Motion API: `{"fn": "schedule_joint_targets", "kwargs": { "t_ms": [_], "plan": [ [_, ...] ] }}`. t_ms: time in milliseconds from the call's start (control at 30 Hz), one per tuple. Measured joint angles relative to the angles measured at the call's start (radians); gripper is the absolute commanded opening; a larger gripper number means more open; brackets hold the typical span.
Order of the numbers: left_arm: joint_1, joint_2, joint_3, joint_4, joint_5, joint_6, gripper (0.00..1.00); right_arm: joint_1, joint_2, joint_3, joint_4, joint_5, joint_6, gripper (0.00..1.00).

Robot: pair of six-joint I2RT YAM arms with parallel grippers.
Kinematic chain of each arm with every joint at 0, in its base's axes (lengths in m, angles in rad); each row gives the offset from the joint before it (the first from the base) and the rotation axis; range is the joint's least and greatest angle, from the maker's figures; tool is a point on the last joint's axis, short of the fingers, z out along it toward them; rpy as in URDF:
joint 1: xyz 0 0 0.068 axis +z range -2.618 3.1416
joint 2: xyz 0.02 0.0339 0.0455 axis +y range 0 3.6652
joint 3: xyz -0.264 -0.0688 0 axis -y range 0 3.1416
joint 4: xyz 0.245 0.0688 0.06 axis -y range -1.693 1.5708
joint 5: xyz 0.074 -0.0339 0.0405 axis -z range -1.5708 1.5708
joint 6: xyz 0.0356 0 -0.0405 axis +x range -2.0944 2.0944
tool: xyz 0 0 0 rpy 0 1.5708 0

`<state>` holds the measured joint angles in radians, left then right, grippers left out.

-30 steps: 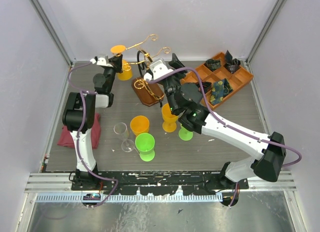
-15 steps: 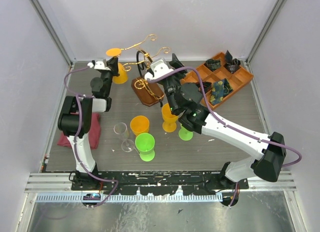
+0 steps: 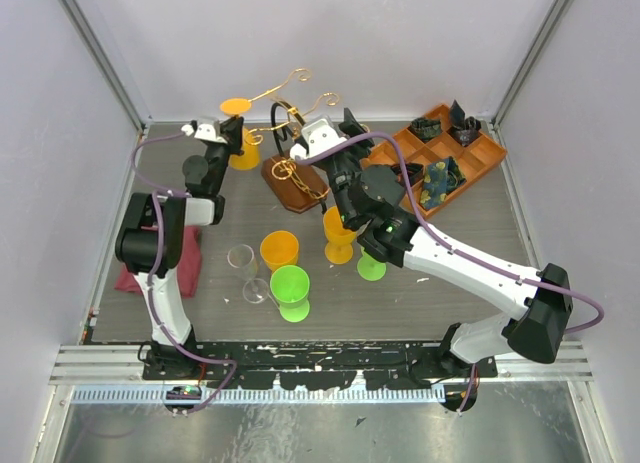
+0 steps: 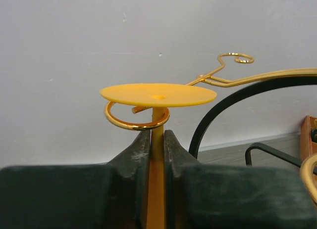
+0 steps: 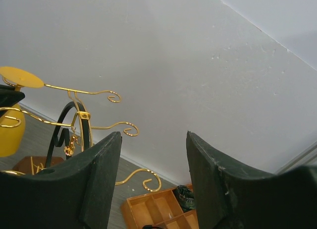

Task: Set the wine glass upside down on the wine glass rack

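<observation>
My left gripper (image 3: 226,136) is shut on the stem of an orange wine glass (image 3: 236,107), held upside down at the back left. In the left wrist view the stem (image 4: 157,155) runs between my fingers and its foot disc (image 4: 158,94) sits just above a gold scroll ring (image 4: 132,122) of the wine glass rack (image 3: 297,181). The rack's dark hoop (image 4: 223,103) stands to the right. My right gripper (image 3: 349,120) is open and empty beside the rack, which shows in its view (image 5: 81,117) with the glass (image 5: 20,77).
An orange compartment tray (image 3: 478,159) lies at the back right. An orange cup (image 3: 280,249), a green glass (image 3: 290,283), another orange glass (image 3: 338,233), a green foot (image 3: 371,269) and a clear glass (image 3: 241,258) stand mid-table. A red cloth (image 3: 140,273) lies left.
My left gripper shifted the orange glass a little left, then slightly back right, staying by the rack's left scroll. The right arm has not moved.
</observation>
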<state>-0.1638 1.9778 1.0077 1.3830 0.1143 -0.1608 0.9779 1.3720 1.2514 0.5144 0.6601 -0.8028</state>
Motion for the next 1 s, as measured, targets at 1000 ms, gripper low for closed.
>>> {"fn": "schedule_joint_targets", "kwargs": {
  "t_ms": [1000],
  "plan": [
    [-0.007,-0.338,-0.389,-0.041,-0.083,0.085,0.68,-0.001,-0.066,0.144,-0.504,-0.041,0.423,0.92]
  ]
}}
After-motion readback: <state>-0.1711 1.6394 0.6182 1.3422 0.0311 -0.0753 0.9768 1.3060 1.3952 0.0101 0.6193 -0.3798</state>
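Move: My left hand still pinches the upturned orange wine glass by its stem, with the rack's rear curl already round that stem, about 2 cm above my fingertips and 1 cm to their left. The middle curl is some 4 cm right, 2 cm nearer me and 3 cm lower; the wooden base is about 10 cm back, 11 cm right and 25 cm below. From my empty right hand the wine glass is roughly 15 cm ahead, 23 cm left and 22 cm lower. I open my left fingers and let go of the stem, sinking as they spread, then draw back from the hanging glass about 8 cm, dipping some 5 cm before climbing most of that again and drifting left at the end. My empty right hand opens wider and tips down some 15 degrees, easing slightly back and down near the rack. ##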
